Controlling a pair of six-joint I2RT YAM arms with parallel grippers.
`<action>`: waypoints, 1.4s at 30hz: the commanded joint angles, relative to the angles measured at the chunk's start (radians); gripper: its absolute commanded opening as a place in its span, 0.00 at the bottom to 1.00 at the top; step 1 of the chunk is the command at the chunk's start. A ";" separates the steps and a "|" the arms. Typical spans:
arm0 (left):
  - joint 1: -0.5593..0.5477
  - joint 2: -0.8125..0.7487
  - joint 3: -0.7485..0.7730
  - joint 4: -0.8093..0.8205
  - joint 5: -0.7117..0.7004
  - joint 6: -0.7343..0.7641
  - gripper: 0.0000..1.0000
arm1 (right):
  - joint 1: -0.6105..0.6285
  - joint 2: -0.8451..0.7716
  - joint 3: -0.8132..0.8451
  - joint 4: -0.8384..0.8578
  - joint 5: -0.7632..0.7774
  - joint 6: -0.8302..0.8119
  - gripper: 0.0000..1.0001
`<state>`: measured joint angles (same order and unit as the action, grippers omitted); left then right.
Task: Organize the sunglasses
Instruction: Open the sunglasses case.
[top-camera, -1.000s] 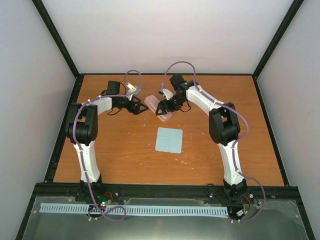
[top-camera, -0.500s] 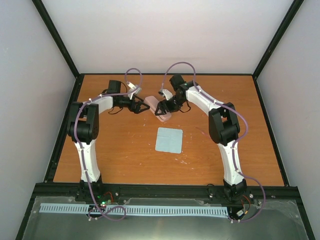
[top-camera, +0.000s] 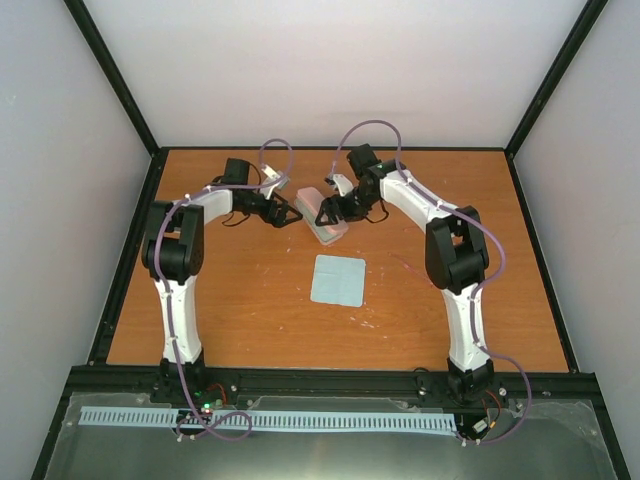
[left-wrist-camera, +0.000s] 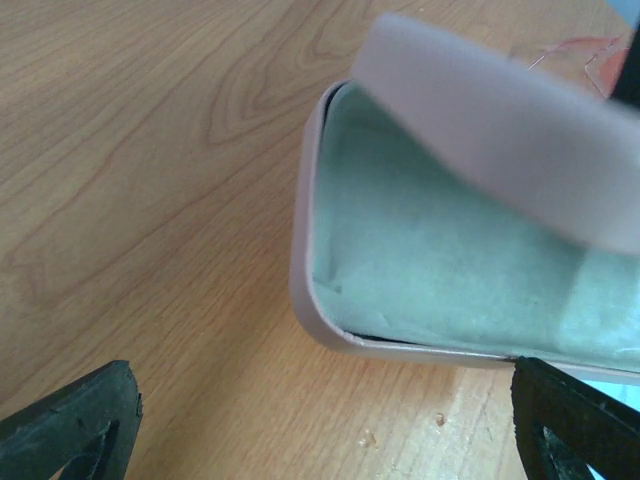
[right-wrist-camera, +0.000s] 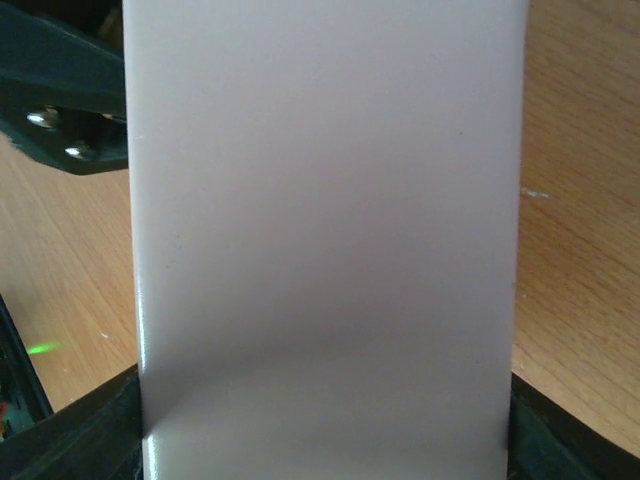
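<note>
The pink case (top-camera: 326, 232) lies open at the back middle of the table. In the left wrist view its pale green lining (left-wrist-camera: 440, 260) shows under the raised lid (left-wrist-camera: 500, 130). My right gripper (top-camera: 326, 212) is closed on that lid, which fills the right wrist view (right-wrist-camera: 325, 240) from finger to finger. My left gripper (top-camera: 291, 214) is open and empty, its fingers (left-wrist-camera: 70, 425) on either side of the case's near left end without touching it. A faint thin red frame, apparently the sunglasses (left-wrist-camera: 590, 55), lies on the table beyond the case. I cannot make them out in the top view.
A light blue square cloth (top-camera: 337, 280) lies flat in the middle of the table, in front of the case. Black frame rails (top-camera: 130, 260) border the table, with white walls behind.
The case lid has come up and the pale lining now shows. Both grippers have shifted slightly toward the back right, staying at the case.
</note>
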<state>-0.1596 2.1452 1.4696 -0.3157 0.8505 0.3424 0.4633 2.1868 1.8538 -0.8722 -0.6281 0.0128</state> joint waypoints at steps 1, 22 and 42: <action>-0.039 0.043 0.056 -0.005 -0.106 0.035 0.99 | 0.040 -0.118 0.005 0.064 -0.215 -0.009 0.19; -0.083 0.136 0.211 -0.106 -0.223 0.067 0.99 | 0.055 -0.184 -0.098 0.063 -0.331 -0.003 0.16; -0.092 0.119 0.219 -0.145 -0.151 0.101 0.00 | 0.029 -0.208 -0.144 0.196 -0.305 0.056 0.15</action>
<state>-0.2466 2.2505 1.6516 -0.4747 0.7517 0.4355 0.4625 2.0892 1.6814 -0.7773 -0.6930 0.1204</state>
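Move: The pink case's middle lies about 6 cm to the left hand's right, 2 cm back and 4 cm below; the base rim's far-left corner is nearer, about 3 cm right, 1 cm ahead and 3 cm below. From the right hand, already gripping the partly raised lid, the case's middle is level front to back, 1 cm left and some 6 cm below. The blue cloth is roughly 15 cm back and 3 cm right of that hand. With fingers wide open, the left hand edges about 3.5 cm right and 2 cm down to the far end of the case's base, dipping slightly forward and back again as its left side rolls up some 5-10 degrees, then closes to pinch the thin rim near the far-left corner. Meanwhile the right hand keeps its grip across the lid, rises about 1 cm and sinks again, and draws the lid back towards the robot by 2-3 cm with a slight tilt. ##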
